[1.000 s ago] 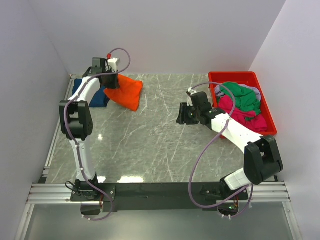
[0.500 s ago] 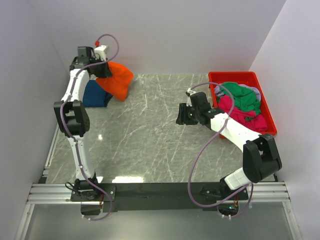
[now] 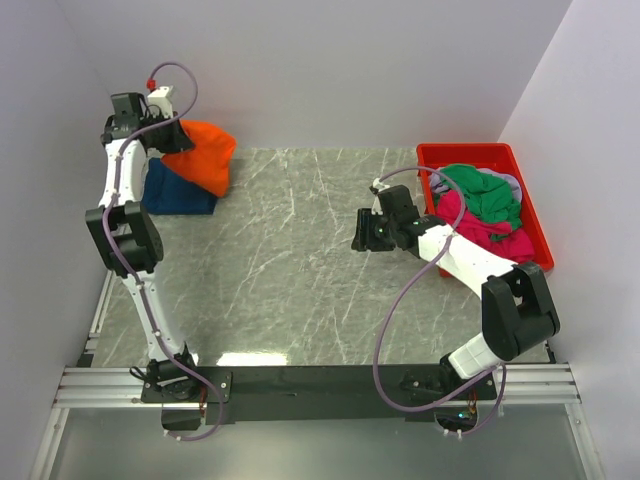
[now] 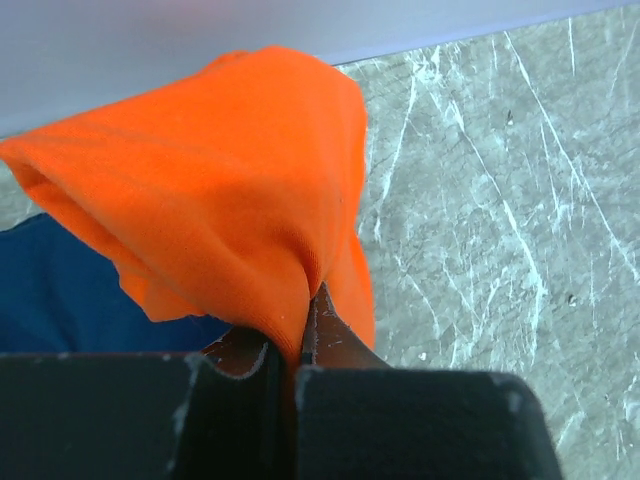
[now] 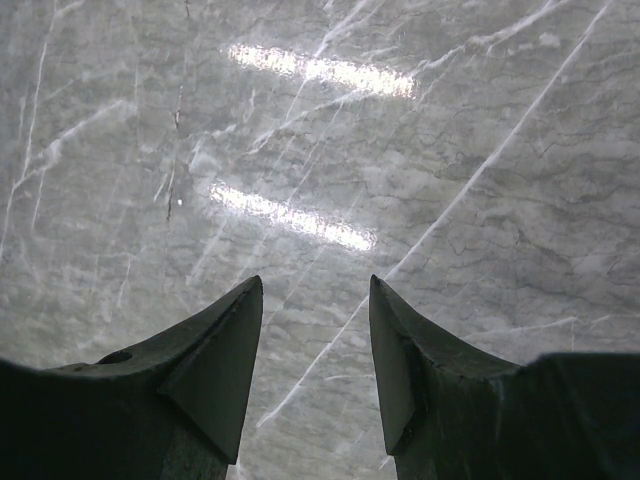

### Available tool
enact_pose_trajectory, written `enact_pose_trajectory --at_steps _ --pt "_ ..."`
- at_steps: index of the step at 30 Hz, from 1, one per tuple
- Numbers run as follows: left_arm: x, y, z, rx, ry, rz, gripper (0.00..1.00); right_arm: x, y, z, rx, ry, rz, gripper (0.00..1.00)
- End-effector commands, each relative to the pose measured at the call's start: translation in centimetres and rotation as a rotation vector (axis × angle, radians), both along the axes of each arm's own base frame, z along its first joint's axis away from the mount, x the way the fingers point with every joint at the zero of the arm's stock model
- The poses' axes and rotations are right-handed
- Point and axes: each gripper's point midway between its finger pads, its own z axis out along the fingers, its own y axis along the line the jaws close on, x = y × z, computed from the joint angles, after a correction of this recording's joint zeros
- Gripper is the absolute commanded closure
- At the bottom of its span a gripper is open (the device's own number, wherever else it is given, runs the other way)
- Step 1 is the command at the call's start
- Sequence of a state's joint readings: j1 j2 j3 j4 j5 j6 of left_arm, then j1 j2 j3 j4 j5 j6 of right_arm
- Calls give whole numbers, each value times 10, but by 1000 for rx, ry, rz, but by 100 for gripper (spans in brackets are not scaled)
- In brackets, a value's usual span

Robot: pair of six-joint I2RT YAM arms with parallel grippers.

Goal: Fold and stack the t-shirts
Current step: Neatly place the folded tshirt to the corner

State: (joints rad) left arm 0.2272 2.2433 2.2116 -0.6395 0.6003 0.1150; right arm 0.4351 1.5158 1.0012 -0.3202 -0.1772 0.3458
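Observation:
A folded orange t-shirt hangs from my left gripper, which is shut on its edge at the far left back corner. In the left wrist view the orange t-shirt bulges out from the closed jaws of the left gripper. Under it lies a folded navy t-shirt on the marble table, also seen as the navy t-shirt. My right gripper hovers open over bare table mid-right, and the right gripper holds nothing. Green, magenta and grey t-shirts lie crumpled in the bin.
A red plastic bin stands at the right edge, against the right wall. White walls close in the table at the left, back and right. A metal rail with the arm bases runs along the near edge.
My left gripper has lifted the orange t-shirt and carried it leftward and back, over the navy t-shirt. The right arm has stayed where it was.

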Motion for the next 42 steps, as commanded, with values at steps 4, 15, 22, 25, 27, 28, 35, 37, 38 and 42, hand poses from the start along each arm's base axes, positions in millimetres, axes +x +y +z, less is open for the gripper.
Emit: enact_pose_trajectory --at_steps 4,15,22,25,27,28,35,37,38,42 --pt "3 25 12 -69 -60 11 100 8 2 2 1 -30 12 46" --pt "-1 62 -40 -89 28 113 100 6 1 0 -1 -25 17 46" --pt "9 105 -87 6 114 375 72 6 0 0 -7 -27 15 46" --pt "13 118 -83 106 107 465 2 6 -1 1 -7 -33 13 46" --pt "13 129 -70 184 77 542 1 6 -2 3 -7 -37 11 46" --pt "16 125 -64 206 59 544 1 5 -1 2 -7 -35 12 46" --pt "15 115 17 455 -84 716 1 2 -3 9 2 -54 11 46" --pt "-1 128 41 573 -106 892 1 1 -4 11 0 -60 7 46" --pt "-9 134 56 599 -127 966 1 0 -5 14 3 -69 5 46" --pt "-29 132 87 596 -157 1074 1 -3 -5 23 21 -89 11 46"
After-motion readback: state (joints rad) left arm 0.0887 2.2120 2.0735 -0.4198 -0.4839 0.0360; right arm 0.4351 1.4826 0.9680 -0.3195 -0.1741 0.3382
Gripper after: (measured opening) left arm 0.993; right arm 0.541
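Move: The orange shirt already hangs pinched from the left hand. The folded blue shirt it is taken to has its middle about 4 cm to that hand's left, 5 cm back and 18 cm below; the far-left table corner lies roughly 14 cm left and 6 cm ahead, 19 cm down. From the idle right hand the blue shirt is some 20 cm ahead and 45 cm left, 9 cm below. The folded orange shirt, still pinched, is swung about 11 cm left over the blue one towards the table's left edge, then lowered some 11 cm, the left wrist turning counter-clockwise as it goes. At the bottom the fingers open wide and let go of the cloth; the empty hand then rises about 10 cm, drifting slightly back right, still turning counter-clockwise and rolling its left side up. ##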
